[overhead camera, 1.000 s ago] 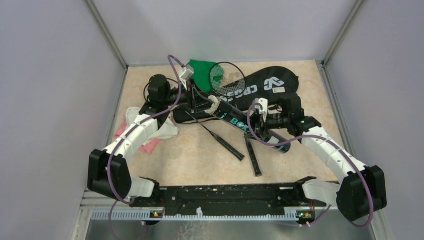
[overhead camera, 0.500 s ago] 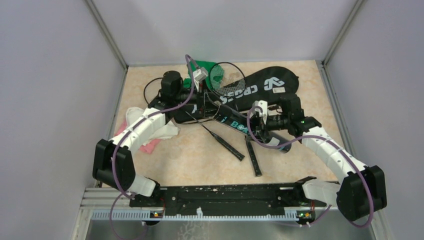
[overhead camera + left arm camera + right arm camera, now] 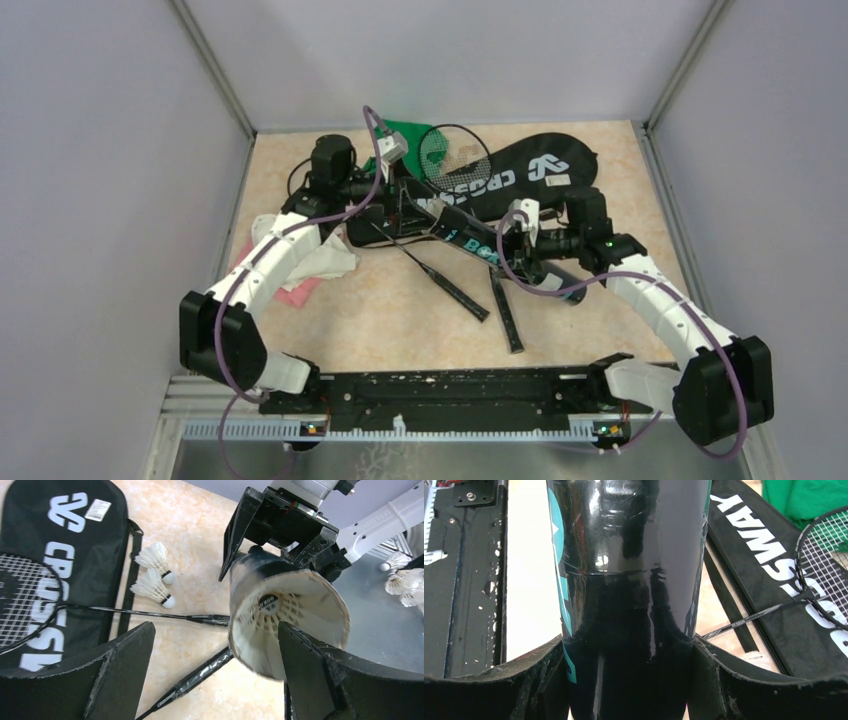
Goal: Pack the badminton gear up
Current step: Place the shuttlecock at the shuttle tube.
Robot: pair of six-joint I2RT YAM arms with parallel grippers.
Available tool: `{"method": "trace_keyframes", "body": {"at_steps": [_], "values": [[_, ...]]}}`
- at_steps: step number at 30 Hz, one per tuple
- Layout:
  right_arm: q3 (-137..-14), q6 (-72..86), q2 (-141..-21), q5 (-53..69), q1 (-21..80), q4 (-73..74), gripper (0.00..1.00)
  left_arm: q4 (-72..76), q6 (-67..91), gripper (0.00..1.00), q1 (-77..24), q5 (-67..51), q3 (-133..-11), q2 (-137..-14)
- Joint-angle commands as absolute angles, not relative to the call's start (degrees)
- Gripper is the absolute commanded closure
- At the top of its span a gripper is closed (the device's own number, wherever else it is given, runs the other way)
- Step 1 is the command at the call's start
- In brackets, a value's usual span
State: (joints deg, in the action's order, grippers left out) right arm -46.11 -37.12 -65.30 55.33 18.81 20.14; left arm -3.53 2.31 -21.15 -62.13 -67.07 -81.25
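Note:
My right gripper [image 3: 629, 645] is shut on the long black tube [image 3: 624, 555] with teal lettering and holds it off the table. The tube's open mouth [image 3: 290, 615] faces my left gripper [image 3: 216, 630], which is open and holds nothing. A white shuttlecock [image 3: 267, 605] sits inside the tube. Two more shuttlecocks [image 3: 152, 572] lie beside the black CROSSWAY bag [image 3: 50, 555]. One racket's head [image 3: 455, 155] rests on the bag [image 3: 520, 175]. Two racket handles [image 3: 455, 285] lie on the table under the tube [image 3: 470, 243].
A green cloth [image 3: 405, 140] lies at the back beside the bag. White and pink cloths [image 3: 300, 262] lie under my left arm. Several loose shuttlecocks [image 3: 405, 582] sit at the right edge of the left wrist view. Grey walls close in three sides.
My left gripper has opened wide at the tube's mouth and drawn back a little to the left. The right gripper and the tube have hardly moved.

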Motion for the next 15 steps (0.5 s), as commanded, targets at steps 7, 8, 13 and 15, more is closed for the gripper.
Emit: {"method": "trace_keyframes", "body": {"at_steps": [7,8,13,15], "values": [[-46.42,-35.51,-62.97,57.32,14.93,16.18,0.68,-11.91,-7.40,0.01,-15.77,-65.06,-72.44,-76.29],[-46.41,-35.53,-63.01,57.26,14.69,16.18,0.68,-12.06,-7.60,0.01,-15.29,-65.50,-72.57,-75.84],[-46.15,-35.83,-63.28,57.11,14.50,16.17,0.68,-16.01,-10.21,0.02,-14.68,-70.92,-74.49,-74.42],[-46.06,-35.86,-63.41,57.21,14.46,16.17,0.68,-18.40,-12.19,0.05,-14.81,-74.11,-75.32,-73.95]]}}
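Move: The shuttlecock sits skirt-outward in the mouth of the shuttle tube, about 5 cm to the right of the open left gripper, 3 cm back and 3 cm lower. From the right gripper, which holds the tube, it is roughly 16 cm left, 6 cm ahead and 6 cm up. On the table some 25 cm below the left gripper, a racket grip lies 8 cm right and 5 cm back; two loose shuttlecocks lie about 22 cm right and 9 cm ahead. Back the left gripper away from the tube mouth, about 4 cm to the left and 3–4 cm up, fingers still wide open and wrist rolling only slightly, leaving the shuttlecock behind. Meanwhile keep the right fingers' grip on the tube and ease it some 2 cm forward and to the right, turning a touch clockwise, so the two hands part. ##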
